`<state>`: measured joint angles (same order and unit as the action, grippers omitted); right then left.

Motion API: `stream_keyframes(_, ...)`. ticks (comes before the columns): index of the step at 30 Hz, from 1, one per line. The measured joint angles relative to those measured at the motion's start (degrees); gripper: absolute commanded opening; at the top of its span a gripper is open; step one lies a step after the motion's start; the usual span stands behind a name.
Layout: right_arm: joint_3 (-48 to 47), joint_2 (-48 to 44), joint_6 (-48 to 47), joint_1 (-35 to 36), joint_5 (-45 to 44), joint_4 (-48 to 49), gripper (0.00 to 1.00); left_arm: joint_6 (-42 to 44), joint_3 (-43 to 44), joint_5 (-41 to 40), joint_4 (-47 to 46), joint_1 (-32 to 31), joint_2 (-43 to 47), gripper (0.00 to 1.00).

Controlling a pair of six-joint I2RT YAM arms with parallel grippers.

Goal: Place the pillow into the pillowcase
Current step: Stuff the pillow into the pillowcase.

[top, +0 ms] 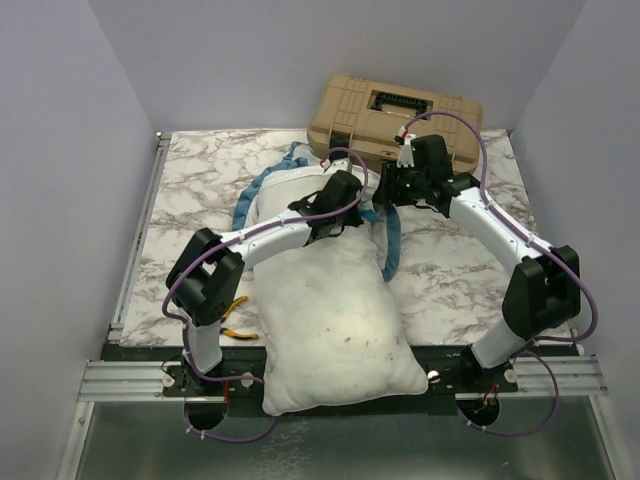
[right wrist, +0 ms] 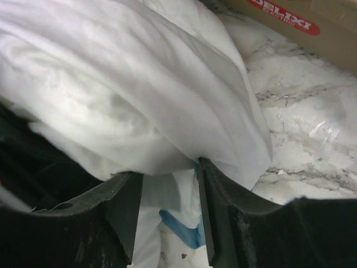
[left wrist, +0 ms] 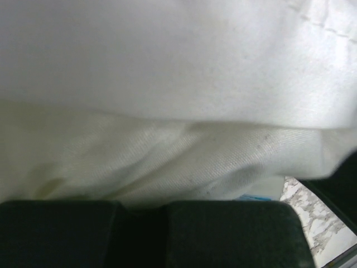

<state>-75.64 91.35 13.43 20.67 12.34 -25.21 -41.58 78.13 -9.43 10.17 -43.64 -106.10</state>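
Note:
The plump white speckled pillow point(top: 330, 310) lies lengthwise from the table's near edge towards the back. Its far end meets the pillowcase point(top: 285, 185), white side out with blue frilled edging point(top: 243, 205). My left gripper point(top: 342, 195) sits on that far end. In the left wrist view its fingers point(left wrist: 139, 215) are shut, with a fold of the pillow's speckled cloth point(left wrist: 167, 162) pinched at their tips and a smoother white layer point(left wrist: 167, 56) beyond. My right gripper point(top: 395, 190) is open beside it; loose white pillowcase fabric point(right wrist: 212, 95) drapes over its fingertips point(right wrist: 167, 173), blue frill point(right wrist: 184, 226) showing below.
A tan plastic toolbox point(top: 395, 110) stands at the back of the marble table point(top: 200, 180), close behind the right gripper, and its edge shows in the right wrist view point(right wrist: 312, 22). Yellow-handled pliers point(top: 237, 322) lie by the left arm. A metal rail point(top: 130, 375) runs along the near edge.

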Motion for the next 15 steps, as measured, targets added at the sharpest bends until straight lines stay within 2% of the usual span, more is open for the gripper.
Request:
stream_keyframes(2,-0.83,1.55,-0.39,0.57,-1.57,0.46,0.14,-0.02,0.0,0.0,0.0,0.0,0.0,0.0)
stream_keyframes(4,-1.49,3.02,-0.55,1.01,-4.02,1.07,0.01,-0.07,0.0,0.0,0.0,0.0,0.0,0.0)
stream_keyframes(10,-4.37,5.29,-1.53,1.51,-12.11,0.52,0.0,-0.22,0.0,0.0,-0.02,0.11,0.0,0.0)
stream_keyframes(15,-6.03,3.13,-1.55,1.51,-10.58,-0.66,0.0,-0.7,0.09,0.09,0.02,1.25,0.0,0.0)
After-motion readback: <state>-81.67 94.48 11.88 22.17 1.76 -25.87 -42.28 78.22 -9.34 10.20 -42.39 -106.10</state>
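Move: The right hand is half open, with the white edge of the pillowcase just in front of its fingertips, about 2 cm ahead, straight on and 2 cm below. From this hand the pillowcase's hanging blue hem lies some 7 cm back, 2 cm to the right and 5 cm lower, and the middle of the tan toolbox about 18 cm ahead and 3 cm to the right. For the shut left hand, that edge is some 4 cm ahead, 6 cm to the right and 2 cm higher. The right hand reaches forward and slightly down over about 2 cm, its fingers closing from half open to shut to pinch the white edge of the pillowcase, then carries on forward and a little to its right before turning upward by some 3 cm and easing slightly back, the wrist turning about 10 degrees, partly clockwise. The left hand stays shut and deep in the cloth, holding still before shifting about 1 cm forward and left at the very end. ##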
